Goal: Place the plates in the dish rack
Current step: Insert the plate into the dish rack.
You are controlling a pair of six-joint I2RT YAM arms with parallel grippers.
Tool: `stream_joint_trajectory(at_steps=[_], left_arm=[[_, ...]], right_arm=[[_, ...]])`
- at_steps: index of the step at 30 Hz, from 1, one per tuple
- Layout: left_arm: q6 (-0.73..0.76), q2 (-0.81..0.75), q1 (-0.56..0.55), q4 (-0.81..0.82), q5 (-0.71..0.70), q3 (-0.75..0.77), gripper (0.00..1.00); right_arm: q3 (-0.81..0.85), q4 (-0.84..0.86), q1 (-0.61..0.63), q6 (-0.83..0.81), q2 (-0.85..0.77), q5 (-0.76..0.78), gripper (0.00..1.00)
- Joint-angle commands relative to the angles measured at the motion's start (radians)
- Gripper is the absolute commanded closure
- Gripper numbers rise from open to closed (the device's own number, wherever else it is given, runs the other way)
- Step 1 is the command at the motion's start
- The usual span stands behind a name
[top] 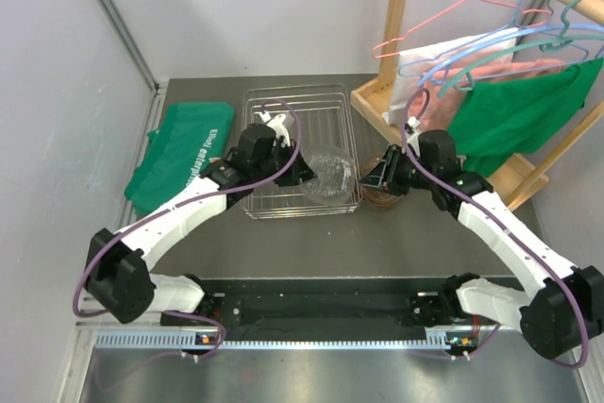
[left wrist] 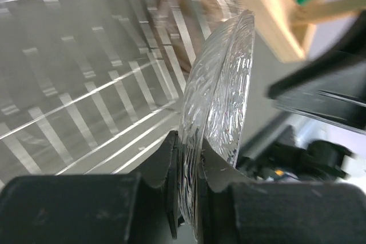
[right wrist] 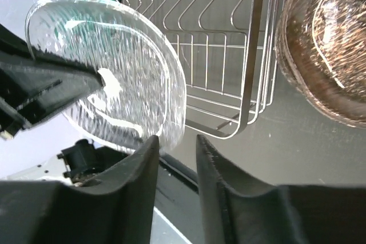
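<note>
A clear ribbed glass plate (top: 328, 174) is held nearly flat over the right side of the dish rack (top: 283, 93). My left gripper (top: 300, 172) is shut on its rim; in the left wrist view both fingers pinch the plate (left wrist: 223, 84) at the gripper (left wrist: 191, 158). My right gripper (top: 370, 176) is just right of the plate and open. In the right wrist view its jaws (right wrist: 177, 141) stand apart with nothing between them, and the plate (right wrist: 108, 78) hangs just past the left fingertip. A brown-tinted plate (right wrist: 326, 55) lies on the table beside the rack (right wrist: 229, 55).
A folded green bag (top: 184, 153) lies left of the rack. A wooden clothes stand (top: 406, 44) with hangers and a green garment (top: 528, 110) rises at the back right, close behind my right arm.
</note>
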Motion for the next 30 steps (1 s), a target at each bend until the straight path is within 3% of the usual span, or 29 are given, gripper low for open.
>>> stream_joint_trajectory(at_steps=[1,17,24,30], left_arm=[[0.067,-0.07,0.003,-0.134,-0.223,0.062,1.0],[0.118,-0.137,0.01,-0.445,-0.746,0.194,1.0],[0.171,-0.119,0.029,-0.546,-0.969,0.245,1.0],[0.214,-0.09,0.052,-0.586,-1.063,0.246,1.0]], right_arm=[[0.05,0.001,0.017,-0.032,-0.05,0.037,0.62],[0.079,-0.145,0.016,-0.107,-0.056,0.173,0.28],[0.107,-0.17,0.017,-0.138,-0.029,0.181,0.26],[0.118,-0.191,0.016,-0.155,-0.021,0.19,0.25]])
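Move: Above the front of the dish rack, the left hand holds the clear plate; the left-side slots lie some 12 cm ahead and 13 cm to its left, about 14 below. The green cloth lies about 34 cm left and 14 ahead, the plate stack some 20 cm right and 7 ahead. From the right hand, the stack is roughly 9 cm ahead, 3 right and 16 below; the rack's middle is about 16 ahead and 18 left. Swinging left across the rack, the left hand keeps its pinch on the plate and carries it about 19 cm away from the right hand towards the rack's left side, rising slightly. Its wrist rolls left side up and turns counter-clockwise, some 40 degrees each, until the fingers point forward and down. The right hand, empty, spreads its fingers from about a quarter to three-quarters open and eases 3 cm right near the plate stack. ##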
